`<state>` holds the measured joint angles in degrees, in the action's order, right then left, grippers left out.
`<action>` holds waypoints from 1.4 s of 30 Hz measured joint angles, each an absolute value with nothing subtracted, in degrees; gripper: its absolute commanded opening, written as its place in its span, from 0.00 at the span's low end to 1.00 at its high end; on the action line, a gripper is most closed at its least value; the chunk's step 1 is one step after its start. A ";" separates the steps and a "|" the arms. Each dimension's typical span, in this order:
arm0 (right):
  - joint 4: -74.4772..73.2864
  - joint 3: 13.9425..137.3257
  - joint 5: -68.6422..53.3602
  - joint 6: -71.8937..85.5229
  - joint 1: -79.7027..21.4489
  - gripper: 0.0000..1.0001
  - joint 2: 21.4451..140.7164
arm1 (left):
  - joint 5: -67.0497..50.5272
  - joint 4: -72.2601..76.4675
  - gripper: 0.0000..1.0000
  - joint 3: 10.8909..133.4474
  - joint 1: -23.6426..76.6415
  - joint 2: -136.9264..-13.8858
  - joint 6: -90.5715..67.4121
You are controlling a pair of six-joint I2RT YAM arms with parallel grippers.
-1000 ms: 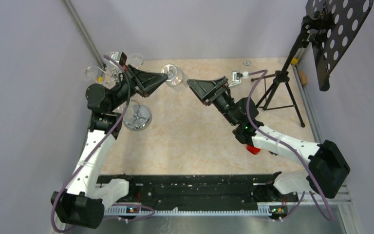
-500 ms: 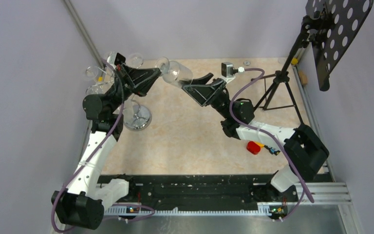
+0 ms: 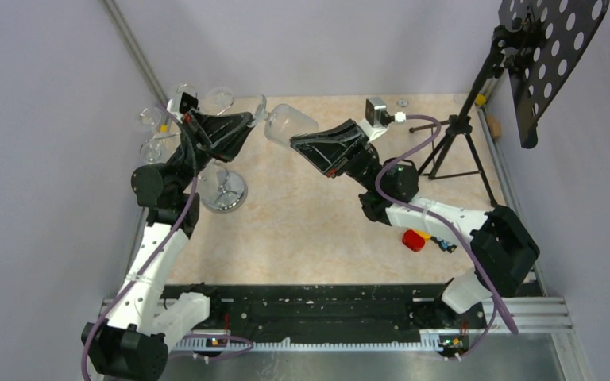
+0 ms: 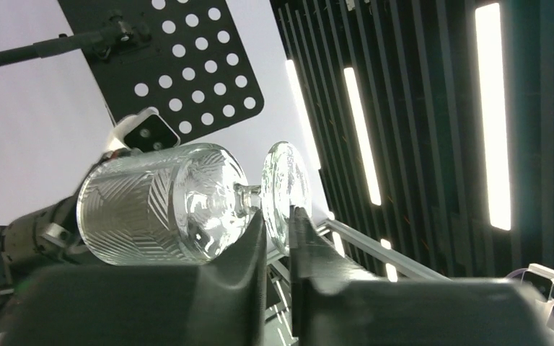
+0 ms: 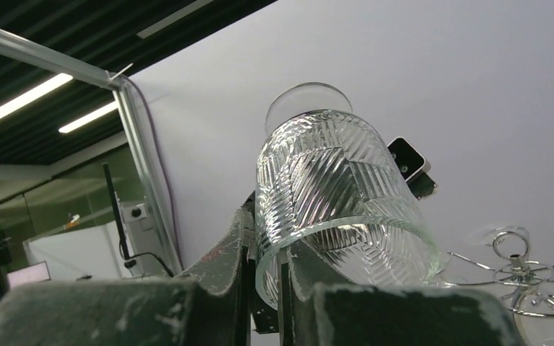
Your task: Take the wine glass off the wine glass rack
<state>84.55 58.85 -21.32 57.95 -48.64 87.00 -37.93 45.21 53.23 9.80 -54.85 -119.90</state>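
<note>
A clear patterned wine glass (image 3: pixel 290 123) lies sideways in the air between my two arms, off the chrome wine glass rack (image 3: pixel 224 193). My right gripper (image 3: pixel 295 145) is shut on the rim of the bowl (image 5: pixel 332 187), with one finger inside the bowl and one outside (image 5: pixel 267 252). The glass's round foot (image 4: pixel 286 184) sits between the fingers of my left gripper (image 4: pixel 278 216). Those jaws stand slightly parted, with a sliver of light beside the foot. In the top view the left gripper (image 3: pixel 252 117) is just right of the rack's arms.
Other clear glasses (image 3: pixel 152 117) hang on the rack's looping arms at the back left. A black tripod music stand (image 3: pixel 461 151) with a perforated plate (image 3: pixel 552 48) stands at the back right. A small red object (image 3: pixel 413 240) lies by the right arm.
My right gripper moved in from the right and closed on the bowl's rim. The left jaws, tight on the foot before, have parted a little. The glass turned further onto its side.
</note>
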 measured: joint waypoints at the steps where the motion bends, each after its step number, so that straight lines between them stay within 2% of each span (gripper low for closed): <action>1: 84.07 58.98 -21.39 57.21 -48.86 0.00 86.48 | -37.60 45.21 0.44 53.23 9.80 -54.72 -119.81; 3: 82.54 58.98 -21.34 55.48 -49.34 0.00 85.25 | -37.56 43.86 0.58 53.25 9.80 -54.28 -119.17; 5: 80.68 58.98 -21.28 53.87 -49.60 0.00 84.29 | -37.58 41.69 0.67 53.34 9.80 -53.89 -117.43; 11: 68.84 58.96 -17.74 47.55 -49.78 0.00 80.18 | -36.93 31.90 0.77 54.65 9.54 -52.38 -106.69; 14: 56.23 59.79 -12.99 42.87 -49.80 0.00 77.08 | -36.32 24.36 0.79 55.18 9.54 -50.76 -98.32; 21: 21.52 70.00 4.36 30.85 -51.31 0.00 76.62 | -33.36 4.56 0.79 59.96 9.54 -48.75 -75.77; 30: -13.39 85.38 21.52 19.90 -52.31 0.00 88.40 | -31.57 -14.09 0.79 71.13 9.54 -50.04 -51.96; 36: -33.54 100.01 20.93 15.18 -47.72 0.00 100.18 | -29.02 -22.04 0.79 74.39 9.54 -50.28 -41.69; 42: -44.25 106.06 16.34 11.90 -39.99 0.00 109.51 | -25.30 -28.95 0.79 76.05 9.54 -50.28 -35.38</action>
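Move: The wine glass is between both hands, foot up: its middle lies about 5 cm right of and 5 cm below the left hand at its foot, and 4 cm left of and 4 cm above the right hand at its rim. For the right hand, open table lies some 27 cm ahead, 9 cm right and 47 cm down; the rack's hub stands about 12 cm ahead, 19 cm left and 8 cm lower. The left fingers open wide and let go of the glass's foot, the hand then sinking about 10 cm while rolling until its fingers point level, forward and right. Keeping its pinch on the rim, the right hand pauses, then carries the glass down some 30 cm and 20 cm forward, drifting right, away from the rack, turning over nearly 120 degrees until its fingers point obliquely forward and down. ##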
